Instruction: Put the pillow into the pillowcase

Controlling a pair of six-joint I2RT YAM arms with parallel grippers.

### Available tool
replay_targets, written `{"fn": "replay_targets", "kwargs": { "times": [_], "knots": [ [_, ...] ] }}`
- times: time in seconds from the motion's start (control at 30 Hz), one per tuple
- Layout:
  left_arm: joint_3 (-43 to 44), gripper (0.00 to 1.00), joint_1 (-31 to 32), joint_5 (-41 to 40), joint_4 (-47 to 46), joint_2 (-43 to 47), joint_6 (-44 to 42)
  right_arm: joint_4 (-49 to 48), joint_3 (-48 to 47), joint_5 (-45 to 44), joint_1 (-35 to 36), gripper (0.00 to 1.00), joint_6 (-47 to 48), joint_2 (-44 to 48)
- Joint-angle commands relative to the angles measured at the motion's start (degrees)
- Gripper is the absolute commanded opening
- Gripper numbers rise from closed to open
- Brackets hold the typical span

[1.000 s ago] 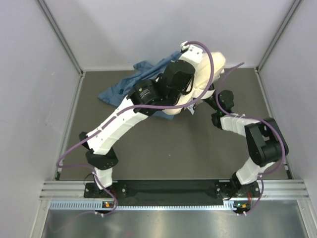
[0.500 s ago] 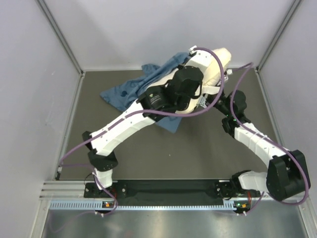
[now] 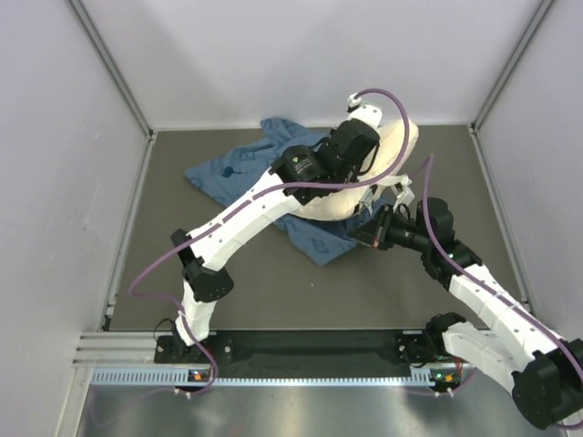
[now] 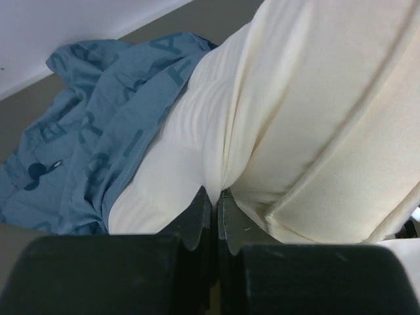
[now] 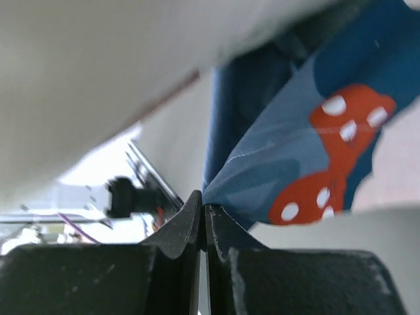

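Note:
The cream-white pillow (image 3: 405,146) lies at the back of the table, partly over the blue pillowcase (image 3: 232,168). My left gripper (image 4: 215,195) is shut on a fold of the pillow (image 4: 308,118), with the pillowcase (image 4: 98,125) spread to its left. My right gripper (image 5: 204,209) is shut on an edge of the pillowcase (image 5: 282,164), where a red bow with white dots shows. In the top view the right gripper (image 3: 364,232) holds the case's near edge just below the pillow. The left gripper itself is hidden under its wrist there.
Grey walls close in the table at the back and both sides. The dark mat (image 3: 273,291) stretches in front of the fabric. The arm bases stand on a metal rail (image 3: 310,350) at the near edge.
The right arm has swung down, and its gripper now pulls the pillowcase edge out below the pillow. The left arm has come down a little with the pillow.

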State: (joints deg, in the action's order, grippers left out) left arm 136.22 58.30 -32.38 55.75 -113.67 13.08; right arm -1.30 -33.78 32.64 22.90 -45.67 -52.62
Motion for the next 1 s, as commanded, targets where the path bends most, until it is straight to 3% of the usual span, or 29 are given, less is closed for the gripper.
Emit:
{"fn": "replay_targets", "kwargs": {
  "times": [0.0,0.07,0.2,0.33,0.47,0.63,0.7,0.73,0.83,0.87,0.97],
  "knots": [
    [2.03,0.00,-3.36,-1.29,1.38,-1.03,4.14,12.44,-4.53,2.16,0.92,0.00,7.51,6.46],
    [-1.47,0.00,-3.46,0.30,-0.89,-0.07,4.32,17.29,-7.42,1.64,0.92,0.00,10.15,9.97],
    [-14.97,0.00,-2.50,4.78,-8.18,2.31,4.67,16.16,-7.79,1.64,0.92,0.00,11.13,16.99],
    [-20.29,0.00,0.22,9.00,-10.83,1.61,6.08,17.72,-8.93,-3.62,0.84,0.00,12.44,24.05],
    [-18.46,0.00,5.49,3.22,-6.28,0.56,7.48,30.55,-14.64,-14.08,0.92,0.00,16.05,21.43],
    [-18.97,0.03,7.35,2.67,4.18,-2.08,12.30,34.08,-9.30,-12.08,0.92,0.00,15.00,20.28],
    [-23.77,0.12,8.14,2.85,4.46,-1.30,13.72,34.17,-5.43,-9.27,1.01,0.00,14.73,20.28],
    [-25.81,0.25,8.58,2.59,2.98,-0.42,14.42,34.35,-2.98,-8.92,0.92,0.00,14.47,20.71],
    [-33.55,0.47,9.37,1.71,-1.14,4.84,15.92,35.75,-0.42,-9.52,0.92,0.00,14.56,24.14],
    [-35.31,0.61,9.37,1.62,-2.12,7.99,15.92,37.67,0.29,-10.83,0.92,0.00,14.82,25.71],
    [-39.01,0.81,9.20,-0.74,-3.36,13.53,15.84,39.88,1.69,-11.21,1.01,0.00,15.35,27.39]
  ]
}}
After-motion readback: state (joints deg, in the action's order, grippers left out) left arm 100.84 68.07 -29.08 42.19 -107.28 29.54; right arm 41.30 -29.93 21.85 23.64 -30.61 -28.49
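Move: Just ahead of the left fingers, which already pinch a fold of the pillow, lies the pillow's middle, about 3 cm farther out and some 13 cm below. The white label hangs roughly 8 cm to their right, 1 cm farther out and 10 cm lower; the pillowcase's spread bulk is about 15 cm ahead, 21 cm left and 32 cm below. From the right hand, shut on the case's edge, the pillow's middle is some 14 cm straight ahead and 2 cm lower, and the bulk about 25 cm ahead, 26 cm left and 18 cm below. Lowering the pinched pillow fold about 15 cm while drawing it some 9 cm back towards the base and a little right, the left hand tips its fingers further down and opens wide only near the end, letting go. The right hand, fingers staying shut, draws back and right, first rising a little, then sinking to end about 8 cm lower with its fingers tipped some 20 degrees further down. ##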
